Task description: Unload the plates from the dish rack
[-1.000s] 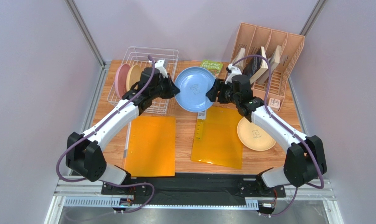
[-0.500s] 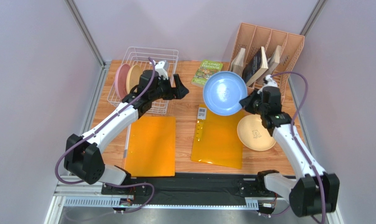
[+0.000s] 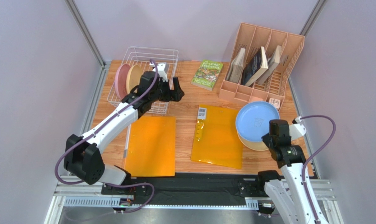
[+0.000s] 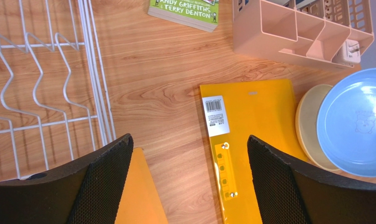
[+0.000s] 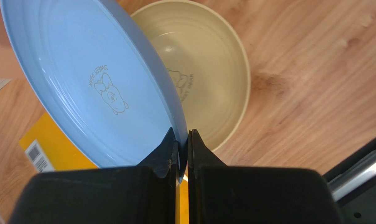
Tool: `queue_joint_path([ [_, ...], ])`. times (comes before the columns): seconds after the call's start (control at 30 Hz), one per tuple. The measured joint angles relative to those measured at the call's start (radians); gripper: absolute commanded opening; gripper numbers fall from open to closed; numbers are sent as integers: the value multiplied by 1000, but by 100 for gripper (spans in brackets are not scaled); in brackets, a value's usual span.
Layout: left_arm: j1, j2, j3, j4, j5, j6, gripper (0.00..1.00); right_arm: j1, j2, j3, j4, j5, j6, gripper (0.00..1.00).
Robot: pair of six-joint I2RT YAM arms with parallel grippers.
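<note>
My right gripper (image 3: 273, 128) is shut on the rim of the light blue plate (image 3: 255, 120) and holds it tilted just above a cream-yellow plate (image 3: 255, 143) that lies on the table at the right. In the right wrist view the blue plate (image 5: 91, 88) is pinched between my fingers (image 5: 182, 144) over the cream plate (image 5: 208, 79). My left gripper (image 3: 176, 88) is open and empty beside the white wire dish rack (image 3: 147, 56). A pink plate (image 3: 120, 80) and a cream-yellow plate (image 3: 133, 77) stand upright in the rack's left side.
Two orange folders (image 3: 151, 144) (image 3: 217, 135) lie flat in the middle of the table. A green book (image 3: 207, 73) lies at the back. A peach slotted organizer (image 3: 264, 60) with books stands at the back right.
My right arm has carried the blue plate from the table's middle back and to the right, down over the cream plate. My left gripper let go of it and stays open near the rack.
</note>
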Motion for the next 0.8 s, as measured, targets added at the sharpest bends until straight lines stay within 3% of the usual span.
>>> queue_joint_path([
  [0.4, 0, -30, 0, -6, -19, 20, 96, 0, -10, -129, -51, 117, 118, 1],
  [0.43, 0, -30, 0, -8, -23, 21, 96, 0, -10, -129, -45, 117, 118, 5],
  [0.47, 0, -30, 0, -10, -26, 22, 96, 0, -10, -129, -39, 118, 118, 19],
  [0.53, 0, -30, 0, -13, -36, 23, 97, 0, -7, -133, -12, 117, 113, 22],
  [0.6, 0, -30, 0, -17, -42, 24, 97, 0, 0, -135, 9, 118, 113, 37],
  [0.8, 0, -29, 0, -26, -59, 27, 97, 0, 48, -135, 61, 115, 90, 43],
])
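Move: The right gripper already pinches the near-right rim of the blue plate. The cream plate it goes to lies about 6 cm ahead of the hand point, 2 cm to its left and 9 cm below. From that hand the orange folder's middle is some 21 cm left, 5 cm ahead and 10 cm down; the white plug in the pink rack sits roughly 19 cm ahead, 4 cm right, 5 cm down. From the left hand the cream plate is about 12 cm back, 39 cm right and 18 cm down. Lower the right gripper about 4.5 cm while drawing it back some 3 cm and slightly right, turning the wrist roughly 10 degrees clockwise, so the pinched blue plate comes down over the cream one. Stop there, open the fingers to a bit under half to let go of the rim, and ease forward about 2 cm at the same height. ##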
